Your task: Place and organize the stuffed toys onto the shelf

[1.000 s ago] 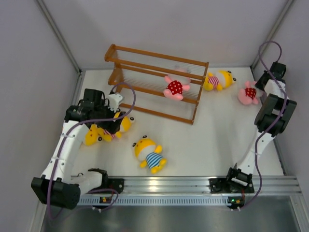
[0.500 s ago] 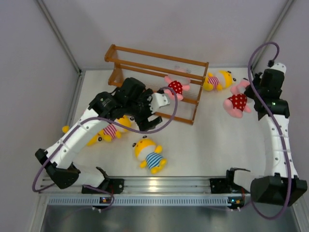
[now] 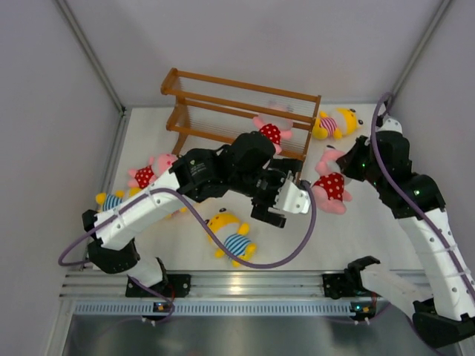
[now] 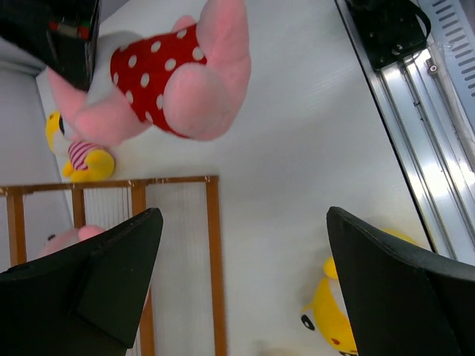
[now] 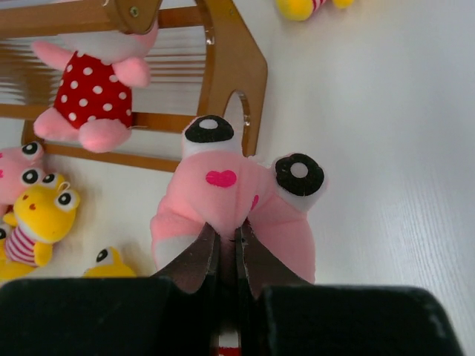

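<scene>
The brown wooden shelf (image 3: 237, 104) stands at the back, with one pink toy in a red dotted outfit (image 3: 269, 133) lying on its rods. My right gripper (image 3: 346, 170) is shut on the head of another pink dotted toy (image 3: 330, 187), carried just right of the shelf's end; in the right wrist view the gripper (image 5: 223, 241) pinches this toy (image 5: 245, 196). My left gripper (image 3: 291, 199) hangs open and empty close to it, the left wrist view showing the gripper (image 4: 245, 282) below the pink toy (image 4: 163, 81). A yellow blue-striped toy (image 3: 231, 236) lies in front.
A yellow pink-striped toy (image 3: 335, 122) lies at the back right beside the shelf. At the left lie a pink dotted toy (image 3: 148, 173) and a yellow toy (image 3: 111, 200). The metal rail (image 3: 260, 285) runs along the near edge. Grey walls close in both sides.
My left arm swung from the left-hand toys across to the shelf's right end, its jaws spreading wider. My right arm carried the pink toy from the back right corner leftward toward the shelf.
</scene>
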Motion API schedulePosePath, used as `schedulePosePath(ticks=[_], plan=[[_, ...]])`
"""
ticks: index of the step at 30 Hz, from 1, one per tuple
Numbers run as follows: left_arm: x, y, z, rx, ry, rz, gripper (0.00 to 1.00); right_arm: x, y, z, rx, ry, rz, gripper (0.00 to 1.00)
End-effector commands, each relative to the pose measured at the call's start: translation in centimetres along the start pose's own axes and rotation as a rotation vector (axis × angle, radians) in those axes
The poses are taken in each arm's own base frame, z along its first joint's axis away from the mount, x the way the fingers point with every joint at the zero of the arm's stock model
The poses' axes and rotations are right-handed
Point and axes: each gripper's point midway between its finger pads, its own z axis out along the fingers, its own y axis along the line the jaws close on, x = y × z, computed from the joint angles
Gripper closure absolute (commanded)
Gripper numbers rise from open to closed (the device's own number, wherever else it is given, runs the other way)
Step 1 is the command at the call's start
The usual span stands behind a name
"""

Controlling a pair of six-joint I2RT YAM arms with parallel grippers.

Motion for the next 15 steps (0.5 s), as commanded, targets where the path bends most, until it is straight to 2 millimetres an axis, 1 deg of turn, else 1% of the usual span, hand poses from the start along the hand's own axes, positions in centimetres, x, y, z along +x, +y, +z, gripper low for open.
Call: schedulePosePath(ticks=[1, 3, 4, 5, 6, 7, 9, 11, 12, 14, 15], plan=[[-3.2, -0.1, 2.4, 0.003, -0.091, 0.179, 0.02, -1.0, 1.5, -2.1, -0.044, -0.056, 0.059, 1.00], [-3.9, 0.6, 3.4, -0.024, -0.101, 0.163, 0.02, -1.3, 2.2, -2.5, -0.069, -0.061, 0.060, 1.00], [-3.9, 0.9, 4.3, -0.028, -0.101, 0.158, 0.02, -1.2, 2.5, -2.7, -0.084, -0.058, 0.052, 1.00], [-4.5, 1.4, 4.5, -0.043, -0.121, 0.163, 0.02, -1.3, 2.7, -2.8, -0.094, -0.061, 0.050, 1.00], [-5.2, 1.6, 4.6, -0.040, -0.144, 0.169, 0.02, -1.3, 2.9, -2.8, -0.103, -0.063, 0.049, 1.00], [-5.2, 1.6, 5.2, -0.031, -0.146, 0.163, 0.02, -1.3, 3.1, -2.9, -0.110, -0.061, 0.045, 1.00], [-5.8, 1.3, 5.6, -0.021, -0.160, 0.164, 0.03, -1.4, 3.2, -3.0, -0.117, -0.062, 0.039, 1.00], [-5.7, 1.4, 6.6, -0.026, -0.140, 0.164, 0.05, -1.3, 3.5, -3.2, -0.140, -0.060, 0.040, 1.00], [-6.3, 1.6, 6.9, -0.041, -0.154, 0.157, 0.08, -1.3, 3.7, -3.3, -0.153, -0.060, 0.043, 1.00], [-6.3, 2.7, 7.5, -0.087, -0.140, 0.143, 0.15, -1.4, 4.1, -3.5, -0.180, -0.066, 0.047, 1.00], [-6.5, 3.2, 7.8, -0.107, -0.140, 0.136, 0.34, -1.5, 4.2, -3.7, -0.185, -0.070, 0.048, 1.00]])
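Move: The pink toy in the red dress is already held by the right hand, with its middle some 4 cm back, 3 cm left and 4 cm below that hand. From the left hand it lies about 12 cm to the right, 7 cm ahead and 8 cm lower, feet nearest. The shelf toy sits roughly 27 cm ahead of the left hand, 3 cm left and 16 cm below; the blue-striped toy lies level with the left hand, about 16 cm left and 30 cm down. Rightward the left hand slides about 8 cm and sinks some 3 cm, wide open with its fingers pointing right and down, to bring them around a foot of the pink toy; they begin to close at the end. The right hand keeps its pinch on the toy and eases roughly 2 cm left and a little back to meet it, then all but stops. ##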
